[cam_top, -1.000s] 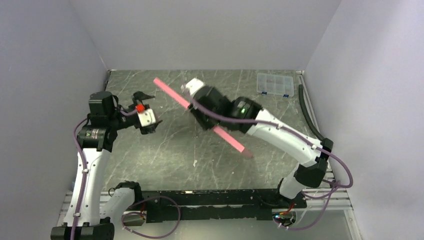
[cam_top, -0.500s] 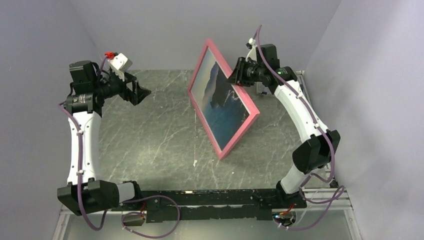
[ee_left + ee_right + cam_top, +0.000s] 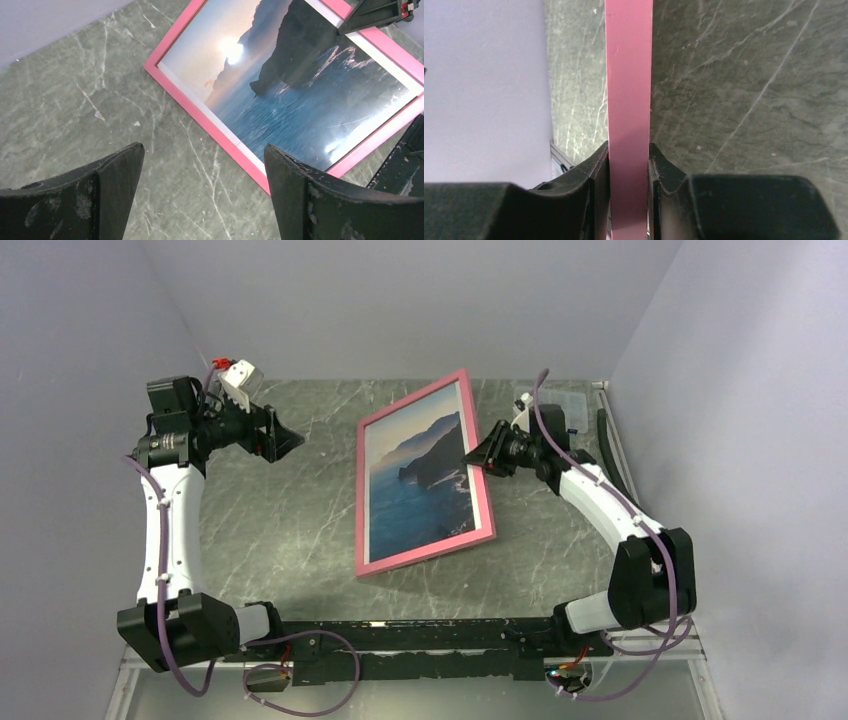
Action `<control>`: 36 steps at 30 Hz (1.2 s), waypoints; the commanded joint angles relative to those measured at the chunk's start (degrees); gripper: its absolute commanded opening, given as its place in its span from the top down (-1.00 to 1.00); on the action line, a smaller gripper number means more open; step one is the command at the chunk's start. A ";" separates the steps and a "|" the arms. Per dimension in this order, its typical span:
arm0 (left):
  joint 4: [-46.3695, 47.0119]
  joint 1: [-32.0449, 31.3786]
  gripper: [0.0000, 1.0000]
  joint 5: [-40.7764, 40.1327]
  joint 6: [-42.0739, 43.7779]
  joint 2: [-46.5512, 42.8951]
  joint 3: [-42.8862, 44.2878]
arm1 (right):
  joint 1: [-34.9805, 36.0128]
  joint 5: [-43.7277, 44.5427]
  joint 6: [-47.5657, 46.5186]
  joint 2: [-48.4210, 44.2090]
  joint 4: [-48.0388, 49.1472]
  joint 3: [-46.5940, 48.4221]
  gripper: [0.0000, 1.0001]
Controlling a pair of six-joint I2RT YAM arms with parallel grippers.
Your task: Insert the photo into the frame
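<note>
The pink frame (image 3: 361, 502) is tilted face up over the middle of the table, and the photo (image 3: 415, 485) of sea and dark mountains shows inside it. My right gripper (image 3: 478, 459) is shut on the frame's right edge, which is held well above the table. In the right wrist view the pink edge (image 3: 628, 75) is pinched between both fingers of that gripper (image 3: 628, 148). My left gripper (image 3: 285, 440) hovers open and empty above the table, left of the frame. Its wrist view looks down on the frame (image 3: 200, 112) and photo (image 3: 290, 100) past the gripper (image 3: 202, 150).
A clear plastic compartment box (image 3: 572, 400) sits at the back right corner. A black hose (image 3: 612, 465) runs along the table's right edge. Pale walls close in the left, back and right sides.
The right arm has swung the frame down from standing nearly upright to a clear tilt, picture side up. The left gripper has moved a little sideways and stays open.
</note>
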 commanded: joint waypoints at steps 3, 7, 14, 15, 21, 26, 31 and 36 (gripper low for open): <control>-5.62 0.87 -0.89 1.46 3.07 1.08 -1.24 | 0.06 -6.98 4.88 -4.10 26.17 -12.07 0.76; -7.85 1.06 -0.89 -0.42 3.37 1.85 -2.92 | -0.02 -6.61 4.93 -1.78 30.56 -17.37 0.60; -3.83 1.18 -0.89 -2.25 2.48 0.10 -9.92 | -0.12 -4.87 4.04 2.18 36.89 -24.85 0.38; -3.55 1.19 -0.90 -2.21 2.66 0.01 -10.54 | -0.15 -4.57 3.83 2.91 37.46 -25.45 0.34; -4.93 1.16 -0.89 -2.66 4.12 1.33 -11.66 | -0.30 -3.99 3.85 7.03 41.46 -27.89 -0.01; -4.11 1.20 -0.89 -3.04 4.32 0.82 -13.17 | -0.51 -4.33 2.88 9.47 41.05 -27.05 -0.22; -2.44 1.18 -0.90 -4.11 3.59 0.27 -14.60 | -0.50 -1.66 -0.04 9.23 34.21 -24.75 -0.89; 0.05 1.25 -0.90 -6.05 2.33 1.09 -15.92 | -0.49 9.22 -7.79 5.01 18.40 -19.45 -1.00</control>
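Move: The right gripper already holds the photo-filled pink frame by its raised right side; the spot where that side is to lie is about 4 cm back and 15 cm below. The frame's middle is roughly 10 cm left, 1 cm back and 8 cm lower; the compartment box stands some 16 cm ahead, 20 cm right and 15 cm below. From the empty left gripper, the frame's left side is about 12 cm right, 2 cm back and 27 cm below. Lower the right gripper about 15 cm and draw it back nearly 5 cm, laying the held side of the frame down towards the table; begin opening the fingers partway down, spread them wide at the bottom to let go, then ease slightly forward and up. Meanwhile sink the open left gripper some 12 cm beside the frame's left side, tipping its fingers down. ##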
